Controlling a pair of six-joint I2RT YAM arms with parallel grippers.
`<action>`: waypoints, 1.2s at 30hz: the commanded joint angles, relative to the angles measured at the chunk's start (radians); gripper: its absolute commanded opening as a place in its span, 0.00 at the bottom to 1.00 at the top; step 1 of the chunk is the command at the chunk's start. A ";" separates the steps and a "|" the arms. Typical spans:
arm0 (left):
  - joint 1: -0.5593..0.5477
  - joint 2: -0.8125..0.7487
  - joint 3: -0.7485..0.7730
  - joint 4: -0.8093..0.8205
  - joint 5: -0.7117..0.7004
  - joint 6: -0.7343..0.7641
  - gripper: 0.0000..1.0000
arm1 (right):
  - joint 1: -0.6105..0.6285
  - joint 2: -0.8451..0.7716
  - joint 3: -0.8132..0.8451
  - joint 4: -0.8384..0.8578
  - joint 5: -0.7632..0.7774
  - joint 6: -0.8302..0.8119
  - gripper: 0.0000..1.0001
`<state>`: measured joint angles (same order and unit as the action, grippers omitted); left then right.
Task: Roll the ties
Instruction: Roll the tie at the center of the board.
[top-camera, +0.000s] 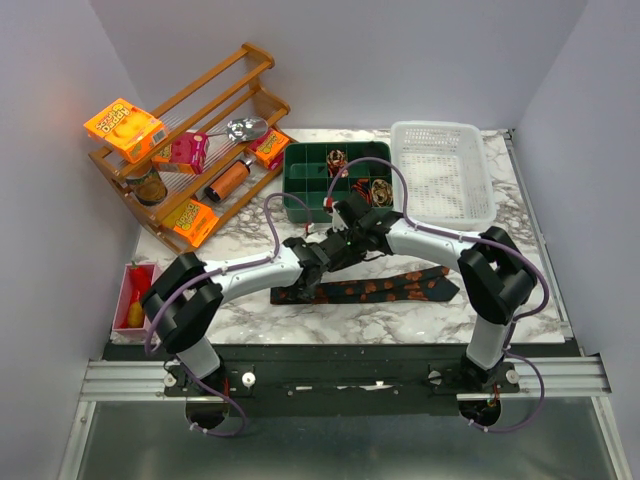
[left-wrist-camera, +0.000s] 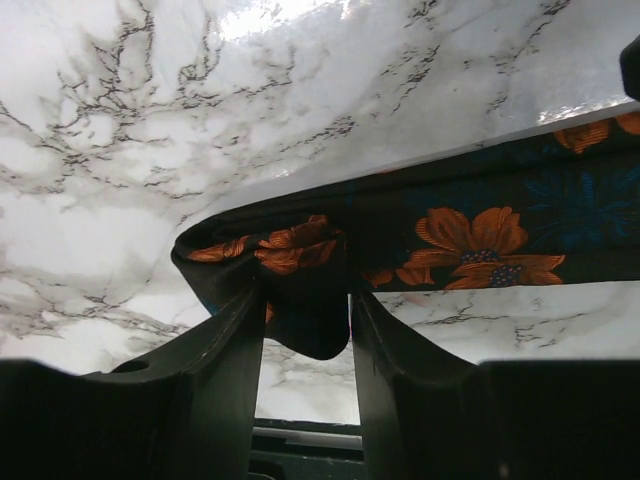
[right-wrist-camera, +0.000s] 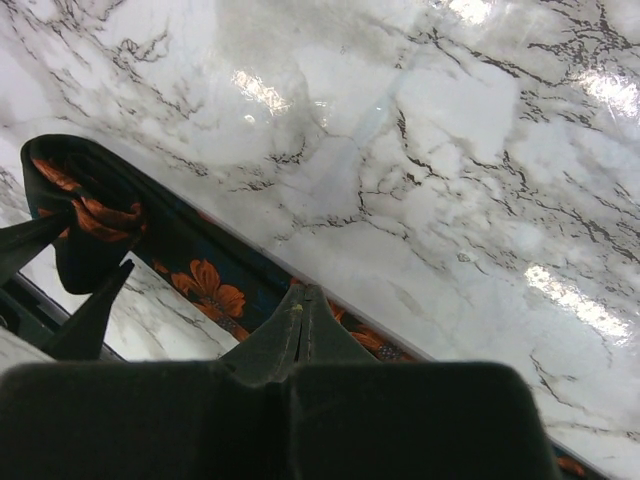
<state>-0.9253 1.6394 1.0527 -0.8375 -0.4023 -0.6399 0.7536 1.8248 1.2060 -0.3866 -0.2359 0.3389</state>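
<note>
A dark tie (top-camera: 390, 289) with orange flowers lies flat across the marble table in front of both arms. Its left end is folded over into a small loop (left-wrist-camera: 290, 250). My left gripper (left-wrist-camera: 305, 300) (top-camera: 318, 262) stands open around that loop, and the fabric hangs between its parted fingers (left-wrist-camera: 225, 350). My right gripper (right-wrist-camera: 303, 290) (top-camera: 345, 245) is shut, and its joined tip is just behind the flat tie (right-wrist-camera: 205, 280) a little to the right of the loop. Rolled ties (top-camera: 337, 158) sit as small coils in the green box.
The green compartment box (top-camera: 290, 185) stands behind the grippers, with a white basket (top-camera: 440, 170) to its right. A wooden rack (top-camera: 200, 130) with orange snack packets (top-camera: 124, 128) fills the back left. A red bin (top-camera: 135, 290) sits at the table's left edge.
</note>
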 joint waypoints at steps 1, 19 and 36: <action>-0.012 -0.004 0.012 0.093 0.023 -0.015 0.49 | 0.006 -0.006 -0.014 -0.006 0.012 -0.018 0.01; 0.000 -0.098 -0.088 0.319 0.125 -0.090 0.48 | 0.006 0.004 -0.039 0.012 -0.029 -0.021 0.01; 0.312 -0.496 -0.325 0.453 0.387 -0.070 0.68 | 0.055 -0.036 -0.008 0.029 -0.126 -0.031 0.01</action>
<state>-0.6796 1.1919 0.7830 -0.4404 -0.1368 -0.7151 0.7742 1.8008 1.1805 -0.3450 -0.3141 0.3229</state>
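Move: The folded end of the tie lies under and just left of the left fingertips, its middle about 2 cm to the left, 1 cm ahead and 1 cm below. The tie's flat length runs off to the right, its middle some 17 cm that way and 1 cm ahead, 2 cm lower. The shut right gripper is about 6 cm ahead and 7 cm right of the left hand. From the right hand, the fold is 9 cm left, 5 cm back and 2 cm below. The tie's folded end is nudged along to the right by the half-open left fingers, which creep about 3 cm that way, sinking slightly as their tips swing rightwards. Then the left hand comes clear, rising some 7 cm while going forward and a little left, tilting on to about 35 degrees and opening wider. Late on, the shut right hand shifts a couple of centimetres back and left, rising slightly. ##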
